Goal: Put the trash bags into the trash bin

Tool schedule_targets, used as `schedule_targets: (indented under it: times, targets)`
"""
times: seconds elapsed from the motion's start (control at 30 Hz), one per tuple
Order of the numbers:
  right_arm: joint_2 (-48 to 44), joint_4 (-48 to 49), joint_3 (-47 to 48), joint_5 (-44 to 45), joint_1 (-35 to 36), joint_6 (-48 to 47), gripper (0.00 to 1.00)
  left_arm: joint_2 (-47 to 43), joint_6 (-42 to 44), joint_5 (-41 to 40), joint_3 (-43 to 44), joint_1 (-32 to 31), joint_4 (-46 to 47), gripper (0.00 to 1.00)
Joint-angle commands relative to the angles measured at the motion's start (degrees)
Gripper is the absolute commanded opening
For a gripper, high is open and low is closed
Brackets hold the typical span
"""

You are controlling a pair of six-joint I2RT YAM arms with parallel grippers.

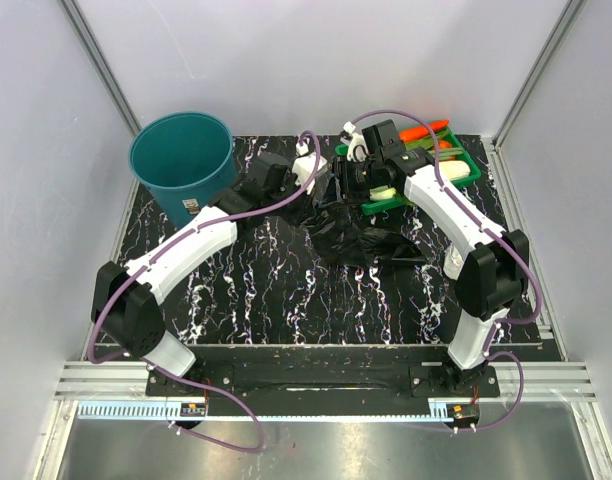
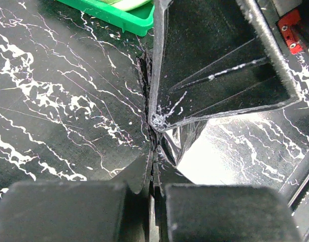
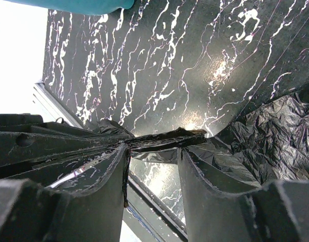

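The black trash bags [image 1: 358, 238] hang from my left gripper over the table's middle, right of the teal trash bin [image 1: 183, 160], which stands upright at the far left. My left gripper [image 1: 319, 195] sits at the bags' far left edge. In the left wrist view the gripper [image 2: 154, 169] is shut on a fold of black film [image 2: 181, 142]. My right gripper [image 1: 344, 186] is right beside it. In the right wrist view the gripper [image 3: 153, 148] stands open, with a twisted strand of bag [image 3: 167, 138] stretched across its tips. More film [image 3: 275, 131] lies to the right.
A shallow green tray [image 1: 458, 168] with vegetables stands at the far right behind the right arm; its corner shows in the left wrist view [image 2: 119, 15]. The bin's base shows in the right wrist view [image 3: 79, 5]. The black marbled mat [image 1: 246, 290] covers the table.
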Motion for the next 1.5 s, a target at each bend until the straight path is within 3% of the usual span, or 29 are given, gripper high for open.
schedule_targets:
  times: [0.0, 1.0, 1.27, 1.47]
  targets:
    - [-2.5, 1.6, 2.6, -1.4, -0.2, -0.6, 0.49, 0.4, 0.5, -0.1, 1.2, -0.5, 2.3, 0.00]
    - [0.9, 1.2, 0.9, -0.5, -0.3, -2.0, 0.43, -0.8, 2.0, 7.4, 3.6, -0.8, 0.6, 0.00]
    - [0.4, 1.2, 0.1, -0.9, -0.3, -2.7, 0.24, -0.4, 2.2, 7.0, 3.7, -0.8, 0.6, 0.00]
    - [0.0, 1.1, 0.5, -1.3, -0.6, -3.3, 0.01, -0.2, 2.7, 6.9, 3.1, -0.8, 0.5, 0.00]
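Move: The trash bag's gathered mouth edge lies across the half-open right fingertips, about 1 cm to the hand's left and 1 cm lower. The bag's loose body hangs roughly 8 cm back, 4 cm right and 8 cm below that hand. The vegetable basket is some 10 cm ahead, 18 cm right and 14 cm below it. From the left hand, already pinching the bag, that edge is about 2 cm ahead and 4 cm right, level; the trash bin stands some 26 cm left, 8 cm ahead, its middle 6 cm lower. Hold the right gripper almost where it is and shut its half-open fingers on the bag's mouth edge, bunching the plastic between the tips. Meanwhile keep the left pinch on the bag and ease that hand about 1.5 cm back and as much to the right, rising nearly 1 cm towards the end, with a slight clockwise turn of some 5 degrees. ##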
